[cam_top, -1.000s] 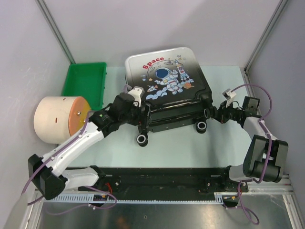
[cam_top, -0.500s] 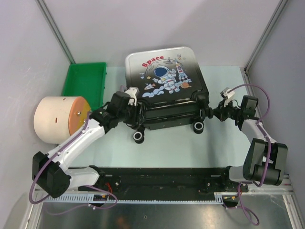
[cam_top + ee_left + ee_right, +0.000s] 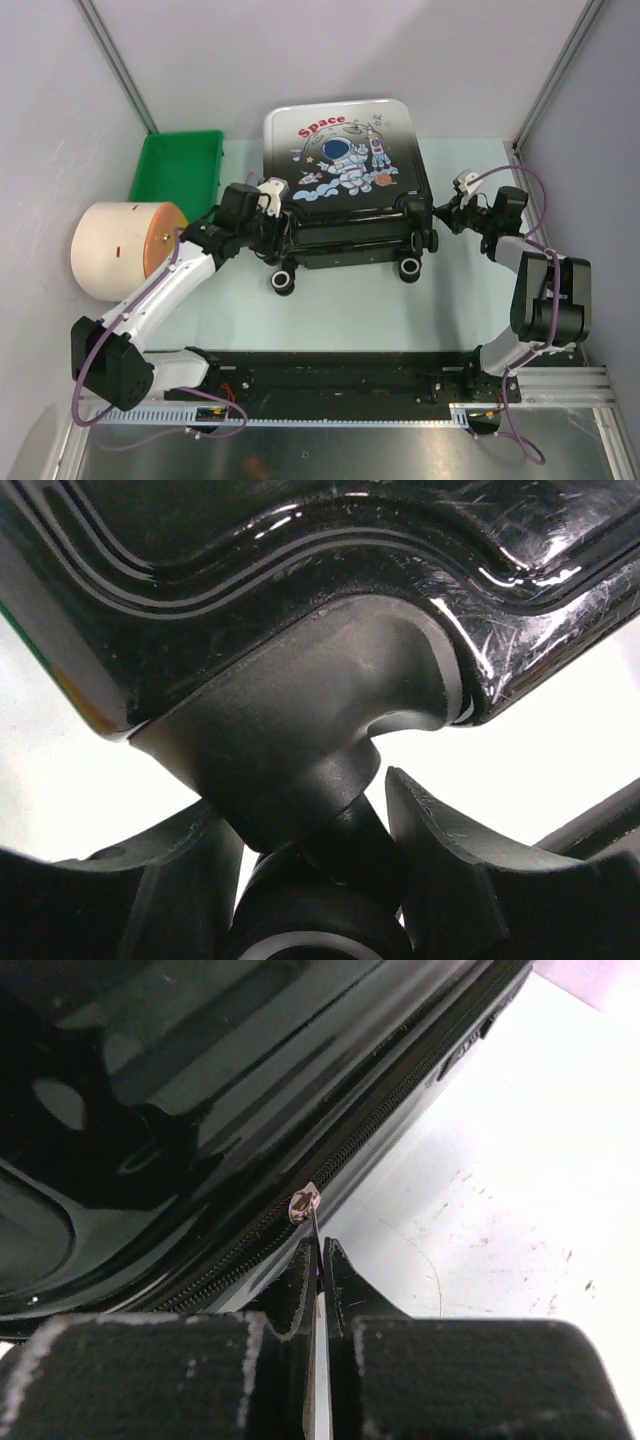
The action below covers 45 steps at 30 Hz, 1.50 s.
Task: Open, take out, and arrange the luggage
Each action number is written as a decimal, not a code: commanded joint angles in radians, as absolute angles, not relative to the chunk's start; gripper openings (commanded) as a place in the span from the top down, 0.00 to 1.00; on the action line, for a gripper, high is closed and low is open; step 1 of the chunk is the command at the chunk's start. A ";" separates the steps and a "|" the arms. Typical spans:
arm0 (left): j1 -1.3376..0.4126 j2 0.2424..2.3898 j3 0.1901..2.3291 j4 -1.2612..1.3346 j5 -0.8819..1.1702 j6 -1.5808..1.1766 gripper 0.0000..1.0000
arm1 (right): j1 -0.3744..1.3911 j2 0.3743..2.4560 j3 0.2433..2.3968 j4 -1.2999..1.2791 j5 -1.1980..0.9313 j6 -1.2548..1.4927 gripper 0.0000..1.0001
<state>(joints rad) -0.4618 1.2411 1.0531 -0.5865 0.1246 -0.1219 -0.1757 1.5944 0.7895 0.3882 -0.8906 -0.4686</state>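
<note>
The luggage (image 3: 345,160) lies flat mid-table, astronaut print facing up, wheels toward me. My left gripper (image 3: 276,230) is at its near-left corner. In the left wrist view its fingers (image 3: 450,850) press on either side of a black caster stem (image 3: 300,750), with the wheel (image 3: 320,925) just below, so my left gripper (image 3: 320,800) is shut on that caster. My right gripper (image 3: 447,215) is at the luggage's right side. In the right wrist view that gripper (image 3: 320,1250) is shut on the thin metal zipper pull (image 3: 305,1205) at the shell's black zipper line.
A green tray (image 3: 178,175) stands at the back left. A cream cylinder (image 3: 118,250) with an orange end lies at the left edge, next to my left arm. A black rail (image 3: 340,375) runs along the front. Grey walls close in on both sides.
My left gripper has closed onto the caster and drawn left. The luggage's near end has shifted left and away. My right gripper has followed, moving up along the right side with the zipper pull.
</note>
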 commanded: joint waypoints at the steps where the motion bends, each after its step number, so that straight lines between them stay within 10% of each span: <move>1: -0.413 1.259 1.068 -0.643 0.104 0.135 1.00 | -0.156 1.576 0.847 0.497 -0.856 -0.434 1.00; 20: -0.230 1.299 1.187 -0.695 0.431 0.744 1.00 | -0.048 1.298 0.684 0.063 -0.885 -0.552 1.00; 36: -0.193 1.483 1.315 -0.704 0.526 0.804 1.00 | -0.049 1.649 0.946 0.609 -0.511 -0.376 1.00; 38: -0.192 1.499 1.348 -0.712 0.532 0.786 0.84 | -0.038 1.702 0.992 0.597 -0.531 -0.356 1.00; 39: -0.189 1.503 1.367 -0.722 0.537 0.773 0.54 | -0.035 1.710 1.005 0.577 -0.557 -0.345 1.00; 42: -0.160 1.462 1.419 -0.755 0.655 0.686 0.12 | -0.031 1.697 1.011 0.513 -0.633 -0.327 1.00; 45: -0.149 1.370 1.442 -0.762 0.765 0.592 0.00 | -0.035 1.675 1.009 0.419 -0.666 -0.336 1.00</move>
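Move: The left hand already grips the suitcase's near-left caster; the suitcase's middle lies roughly 18 cm ahead and 17 cm right of it, the green bin about 20 cm ahead and 24 cm left. The right hand already pinches the zipper pull, with the seam's far-right corner some 24 cm ahead and 6 cm left; the near-right lower wheel is about 13 cm back, 7 cm left and somewhat below. Keeping the zipper pull pinched, the right hand first eases back and left, then sweeps forward about 13 cm along the suitcase's right side towards the seam's far corner. The left hand swings the caster left and then forward, over 6 cm each way counting its last rise, turning clockwise, then opens its fingers, drifting slightly right and up to let go. ##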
